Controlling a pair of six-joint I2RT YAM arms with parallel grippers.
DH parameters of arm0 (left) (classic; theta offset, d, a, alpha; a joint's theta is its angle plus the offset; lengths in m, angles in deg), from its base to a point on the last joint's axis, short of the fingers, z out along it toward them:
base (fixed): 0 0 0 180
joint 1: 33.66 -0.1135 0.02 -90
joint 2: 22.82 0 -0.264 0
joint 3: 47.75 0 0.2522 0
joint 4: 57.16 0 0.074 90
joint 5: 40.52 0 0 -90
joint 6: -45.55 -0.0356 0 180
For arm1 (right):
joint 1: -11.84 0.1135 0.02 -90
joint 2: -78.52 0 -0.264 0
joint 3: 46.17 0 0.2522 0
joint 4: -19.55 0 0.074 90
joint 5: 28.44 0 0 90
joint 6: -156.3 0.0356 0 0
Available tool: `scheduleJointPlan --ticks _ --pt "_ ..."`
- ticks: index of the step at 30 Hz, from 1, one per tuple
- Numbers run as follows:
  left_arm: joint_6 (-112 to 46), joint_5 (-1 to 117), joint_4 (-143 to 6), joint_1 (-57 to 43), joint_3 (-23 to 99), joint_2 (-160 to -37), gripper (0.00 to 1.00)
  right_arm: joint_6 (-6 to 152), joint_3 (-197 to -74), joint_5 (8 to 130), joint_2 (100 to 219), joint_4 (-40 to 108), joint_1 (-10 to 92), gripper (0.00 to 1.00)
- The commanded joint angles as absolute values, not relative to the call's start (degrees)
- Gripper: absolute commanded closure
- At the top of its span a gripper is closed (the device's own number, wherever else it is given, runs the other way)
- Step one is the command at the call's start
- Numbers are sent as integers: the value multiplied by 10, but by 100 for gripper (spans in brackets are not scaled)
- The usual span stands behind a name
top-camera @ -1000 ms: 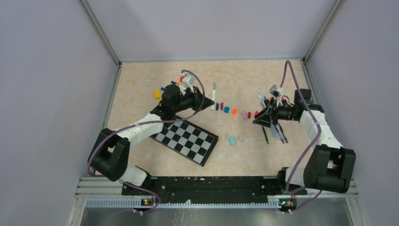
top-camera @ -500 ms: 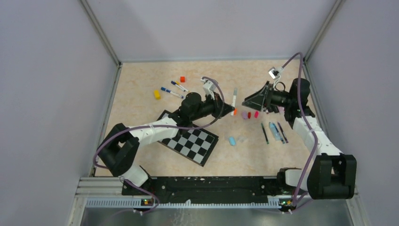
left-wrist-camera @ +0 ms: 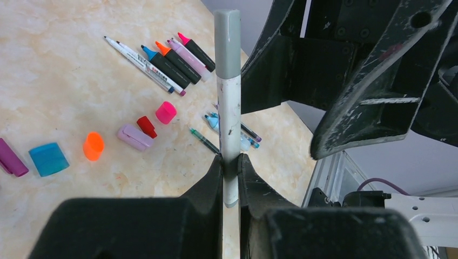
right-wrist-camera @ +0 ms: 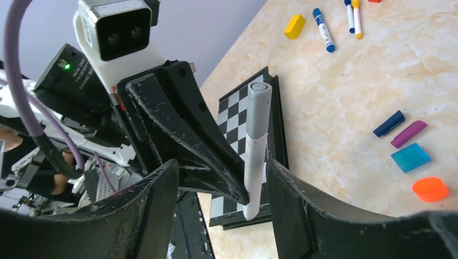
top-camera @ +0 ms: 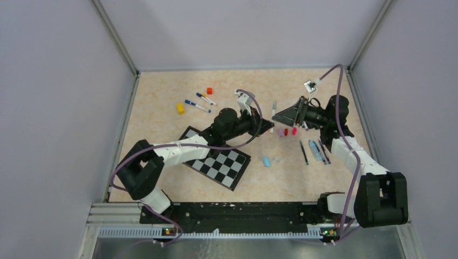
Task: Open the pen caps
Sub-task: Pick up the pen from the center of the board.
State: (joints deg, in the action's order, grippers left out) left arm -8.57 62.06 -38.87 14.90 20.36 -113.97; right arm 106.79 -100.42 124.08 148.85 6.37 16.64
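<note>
My left gripper (left-wrist-camera: 230,162) is shut on the lower end of a white pen (left-wrist-camera: 229,113) and holds it upright above the table. Its grey pen cap (left-wrist-camera: 227,43) is still on. My right gripper (right-wrist-camera: 221,164) stands open close to the pen, with one of its fingers (left-wrist-camera: 372,81) beside the cap and nothing gripped. From above, the pen (top-camera: 274,107) sits between the two gripper tips. Loose caps lie below: orange (left-wrist-camera: 93,145), lilac (left-wrist-camera: 134,136), red (left-wrist-camera: 145,125), pink (left-wrist-camera: 166,112), teal (left-wrist-camera: 48,158) and purple (left-wrist-camera: 11,157).
A chessboard (top-camera: 219,162) lies under the left arm. A yellow block (top-camera: 180,108), an orange-red cube (top-camera: 209,90) and capped markers (top-camera: 197,102) lie at the back left. Uncapped markers (left-wrist-camera: 167,59) and thin pens (top-camera: 316,151) lie at the right. A light-blue cap (top-camera: 266,161) rests mid-table.
The left arm has carried the pen rightward towards the middle. The right gripper has risen higher above the table, widened its jaws and swung in towards the pen's capped end.
</note>
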Motion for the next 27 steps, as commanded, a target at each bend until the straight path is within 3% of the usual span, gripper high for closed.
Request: scheduleJointPlan --ticks 1,9,13,17,19,21,27 --pt "-80 612 -351 155 227 -1144 100 1055 -998 1206 1492 61 180 42" --pt "-75 609 -347 162 228 -1142 100 1057 -989 1179 1498 62 193 55" --pt "-76 606 -347 165 228 -1140 100 1050 -985 1177 1501 55 198 71" --pt "-75 606 -349 166 228 -1138 100 1035 -982 1187 1500 49 205 100" --pt "-79 607 -350 166 228 -1136 98 1021 -982 1189 1498 57 206 100" --pt "-92 616 -351 164 224 -1129 89 996 -987 1193 1494 75 205 100" --pt "-194 612 -332 155 158 -1038 40 910 -1001 1227 1484 131 203 100"
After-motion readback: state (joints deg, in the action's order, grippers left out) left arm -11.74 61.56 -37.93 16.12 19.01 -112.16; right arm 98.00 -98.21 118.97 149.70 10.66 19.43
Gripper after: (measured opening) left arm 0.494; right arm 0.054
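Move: The white, grey-topped pen stands slanting in the left hand's fingers, held near its lower white end, its middle about 3 cm forward of and 3 cm above that hand. From the open right hand its middle is some 2 cm ahead, 1 cm left and 2 cm lower. On the table, roughly 21 cm below the right hand, lie the orange cap about 12 cm ahead and 2 cm right, the purple cap 10 cm ahead and 8 cm right, and the light blue cap 8 cm back, straight below otherwise. The pen is handed over in the air: the right hand, its fingers already around it, sinks about 2.5 cm and edges forward, closing until it pinches the white barrel above the left hand's grip. The left hand holds nearly still, then opens about halfway and lets go, while the right sinks another centimetre, still gripping. ##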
